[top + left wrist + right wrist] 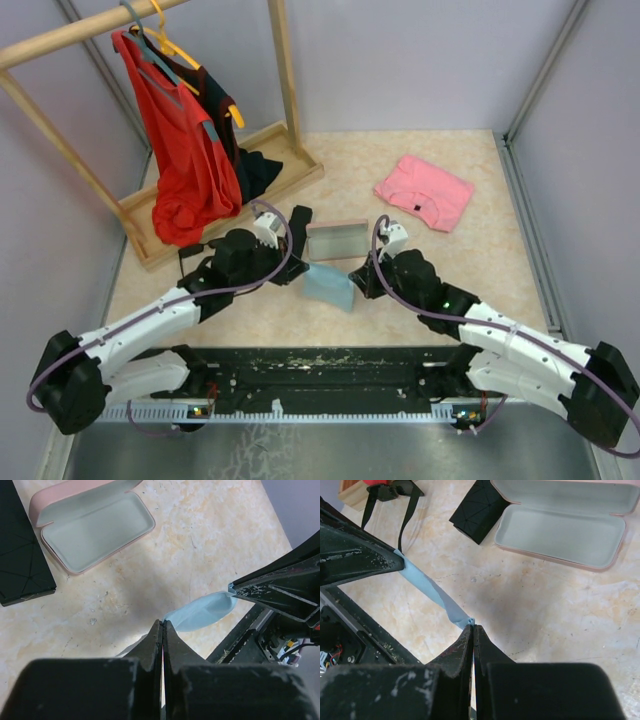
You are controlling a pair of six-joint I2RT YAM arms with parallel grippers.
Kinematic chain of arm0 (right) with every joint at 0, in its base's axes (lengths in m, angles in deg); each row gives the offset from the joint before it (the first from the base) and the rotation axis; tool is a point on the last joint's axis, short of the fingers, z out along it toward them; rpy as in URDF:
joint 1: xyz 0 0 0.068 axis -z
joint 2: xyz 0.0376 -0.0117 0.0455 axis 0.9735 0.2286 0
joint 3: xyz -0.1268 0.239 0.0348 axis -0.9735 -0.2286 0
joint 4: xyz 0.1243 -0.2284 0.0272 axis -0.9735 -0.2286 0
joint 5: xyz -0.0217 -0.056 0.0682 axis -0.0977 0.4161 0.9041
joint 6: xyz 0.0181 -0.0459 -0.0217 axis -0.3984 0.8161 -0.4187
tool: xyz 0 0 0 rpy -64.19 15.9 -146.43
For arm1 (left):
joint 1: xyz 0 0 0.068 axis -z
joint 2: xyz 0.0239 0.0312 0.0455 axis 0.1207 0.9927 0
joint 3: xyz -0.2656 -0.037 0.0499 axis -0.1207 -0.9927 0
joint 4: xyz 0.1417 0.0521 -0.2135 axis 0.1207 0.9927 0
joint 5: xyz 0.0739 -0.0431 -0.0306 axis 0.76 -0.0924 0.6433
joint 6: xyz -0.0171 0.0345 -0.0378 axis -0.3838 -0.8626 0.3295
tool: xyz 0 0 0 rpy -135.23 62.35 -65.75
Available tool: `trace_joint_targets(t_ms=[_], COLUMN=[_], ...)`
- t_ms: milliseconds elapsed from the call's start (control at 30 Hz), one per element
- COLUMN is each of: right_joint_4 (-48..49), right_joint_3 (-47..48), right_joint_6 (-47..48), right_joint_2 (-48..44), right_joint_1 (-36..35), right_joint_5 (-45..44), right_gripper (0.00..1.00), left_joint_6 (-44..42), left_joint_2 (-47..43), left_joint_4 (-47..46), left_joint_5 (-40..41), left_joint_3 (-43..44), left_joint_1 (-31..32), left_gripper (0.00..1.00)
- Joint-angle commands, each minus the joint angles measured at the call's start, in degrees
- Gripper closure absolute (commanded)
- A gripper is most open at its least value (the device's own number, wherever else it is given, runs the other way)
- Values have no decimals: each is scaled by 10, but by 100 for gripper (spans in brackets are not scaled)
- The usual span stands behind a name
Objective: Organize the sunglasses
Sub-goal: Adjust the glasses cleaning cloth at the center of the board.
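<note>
A light blue cloth (pixel 328 285) hangs stretched between my two grippers above the table. My left gripper (pixel 163 622) is shut on one corner of the cloth (pixel 202 612). The right gripper (pixel 472 626) is shut on the opposite corner of the same cloth (pixel 427 587). One pair of sunglasses (pixel 392 490), black-framed with its arms unfolded, lies by the wooden rack base at the top left of the right wrist view. The open pink case (pixel 337 240) sits empty just beyond the cloth. A closed black case (pixel 298 217) lies to its left. No reddish-brown pair shows.
A wooden clothes rack (pixel 285 80) with a red garment (pixel 185 150) and dark clothes stands at the back left. A folded pink garment (pixel 424 190) lies at the back right. Grey walls close in both sides.
</note>
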Motion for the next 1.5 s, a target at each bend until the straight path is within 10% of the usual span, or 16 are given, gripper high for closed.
trace_joint_targets(t_ms=[0,500,1467], right_joint_4=[-17,-144,144], right_joint_3=[44,75,28], right_joint_6=[26,-72,83], right_joint_2=[-17,-10,263], right_joint_1=[3,3,127], right_joint_5=[5,115,54], right_gripper=[100,100,100], left_joint_6=[-32,16,-102], left_joint_2=[-13,-30,275], left_joint_4=[52,193,-137], left_joint_5=[29,113,153], left_joint_3=[31,74,54], left_joint_1=[26,126,51], left_gripper=[100,100,100])
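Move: The hands already hold the cleaning cloth stretched between them. The spot for its middle lies about 8 cm right, 2 cm back and 12 cm below the left hand, and about 4 cm left of and 11 cm below the right, level with it fore and aft. From the left hand, the open pink case is about 11 cm ahead and 8 cm right; the black case is some 13 cm ahead and 2 cm left, both well below. Back first by about 4 cm, hardly changing height, then down some 10 cm and forward about 9 cm: both hands swing the cloth together in a flicking sweep, laying it towards the board in front of the pink case. Fingers stay shut on its two far corners, tipping more steeply down as they sink and slow. ##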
